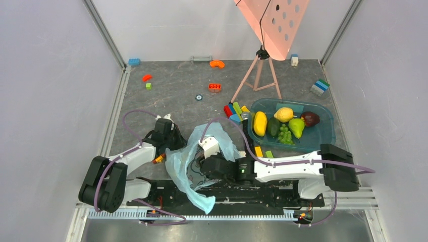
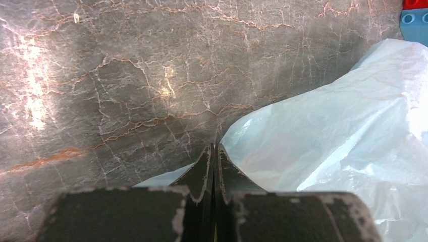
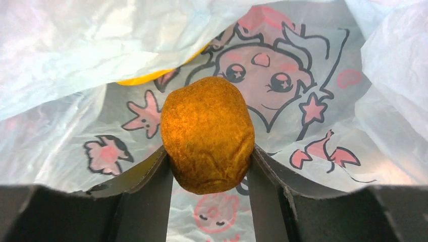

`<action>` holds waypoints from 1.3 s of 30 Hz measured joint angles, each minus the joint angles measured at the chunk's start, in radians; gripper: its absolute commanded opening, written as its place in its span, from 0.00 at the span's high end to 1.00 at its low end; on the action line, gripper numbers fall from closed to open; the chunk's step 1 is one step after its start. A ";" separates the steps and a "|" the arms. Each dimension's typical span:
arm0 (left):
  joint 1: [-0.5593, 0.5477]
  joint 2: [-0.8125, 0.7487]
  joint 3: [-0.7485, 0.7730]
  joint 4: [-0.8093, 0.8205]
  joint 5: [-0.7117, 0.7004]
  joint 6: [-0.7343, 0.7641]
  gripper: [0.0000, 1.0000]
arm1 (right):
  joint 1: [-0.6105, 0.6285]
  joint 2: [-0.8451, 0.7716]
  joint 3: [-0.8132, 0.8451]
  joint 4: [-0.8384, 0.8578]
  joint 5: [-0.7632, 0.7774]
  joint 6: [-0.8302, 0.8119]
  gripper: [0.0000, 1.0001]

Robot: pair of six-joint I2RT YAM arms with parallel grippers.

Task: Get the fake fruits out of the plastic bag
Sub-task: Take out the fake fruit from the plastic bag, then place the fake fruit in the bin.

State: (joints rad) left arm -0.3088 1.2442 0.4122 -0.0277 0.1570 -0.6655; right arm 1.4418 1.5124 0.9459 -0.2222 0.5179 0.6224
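The light blue plastic bag [image 1: 184,161] lies crumpled between my two arms, near the table's front. My left gripper [image 2: 214,147] is shut on the edge of the plastic bag [image 2: 328,131], with film spreading out on both sides of its tips. My right gripper [image 3: 209,147] is inside the plastic bag [image 3: 323,75], shut on a fuzzy orange-brown fruit [image 3: 207,133] that both fingers press from the sides. A yellow fruit [image 3: 146,76] peeks out behind it under a fold. In the top view the hand itself mostly hides the right gripper's fingers.
A teal tub [image 1: 323,133] at the right holds a lemon [image 1: 283,114], a pear [image 1: 296,127], a maroon plum [image 1: 310,119], a yellow mango [image 1: 260,123] and grapes [image 1: 284,135]. Toy bricks [image 1: 233,110] lie beside it. A pink panel on a tripod [image 1: 260,75] stands behind.
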 measured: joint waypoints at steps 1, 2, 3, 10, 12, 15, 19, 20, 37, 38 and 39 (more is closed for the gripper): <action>0.000 0.000 0.000 0.000 0.000 0.000 0.98 | 0.000 -0.017 0.000 -0.001 0.000 -0.003 0.67; 0.000 0.002 0.000 0.000 0.000 0.000 0.98 | 0.000 -0.037 0.000 -0.003 0.000 -0.007 0.67; 0.000 0.003 0.000 0.000 0.000 0.000 0.98 | 0.000 -0.060 -0.001 -0.005 0.000 -0.010 0.67; 0.000 0.004 0.001 0.000 -0.002 0.000 0.98 | 0.000 -0.225 -0.012 -0.018 -0.022 -0.042 0.67; 0.000 0.005 0.001 0.000 -0.002 0.000 0.98 | 0.000 -0.281 -0.015 -0.033 -0.043 -0.055 0.67; 0.000 0.006 0.002 0.000 -0.006 0.000 0.98 | 0.000 -0.347 -0.019 -0.056 -0.080 -0.071 0.67; 0.000 0.008 0.004 0.001 -0.014 0.000 0.98 | 0.000 -0.488 -0.042 -0.086 -0.130 -0.080 0.66; 0.000 0.011 0.006 0.001 -0.014 0.000 0.98 | 0.000 -0.524 -0.043 -0.094 -0.145 -0.087 0.66; 0.000 0.038 0.028 0.003 -0.016 0.000 0.98 | -0.258 -0.528 0.379 -0.363 0.011 -0.227 0.68; 0.000 0.039 0.028 0.003 -0.016 0.000 0.98 | -0.303 -0.521 0.363 -0.370 0.019 -0.232 0.68; 0.000 0.039 0.028 0.003 -0.016 0.000 0.98 | -0.343 -0.516 0.340 -0.376 0.021 -0.235 0.68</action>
State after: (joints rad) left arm -0.3088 1.2827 0.4404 -0.0250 0.1406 -0.6655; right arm 1.0988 0.9962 1.2858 -0.5983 0.5388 0.3874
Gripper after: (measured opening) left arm 0.026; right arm 0.521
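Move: The right hand already holds the orange fruit inside the raised mouth of the plastic bag, whose middle lies about 2 cm ahead, 2 cm left and 6 cm below. The green bin's middle is some 23 cm ahead, 37 cm right and 6 cm below this hand; the coloured blocks stand 29 cm ahead, 12 cm right, and the yellow fruit in the bin 23 cm ahead, 23 cm right. From the left hand the bin is roughly 10 cm ahead, 46 cm right and slightly above. The right hand keeps its grip on the orange fruit and draws it nearly straight up out of the plastic bag, easing a few centimetres back and to the right until it has risen about 18 cm. It then swings right and forward towards the green bin, climbing to some 28 cm before starting to sink, its fingers tipping up towards level by about 20 degrees, while the left hand stays low with its shut fingers pinching the bag's rim. ##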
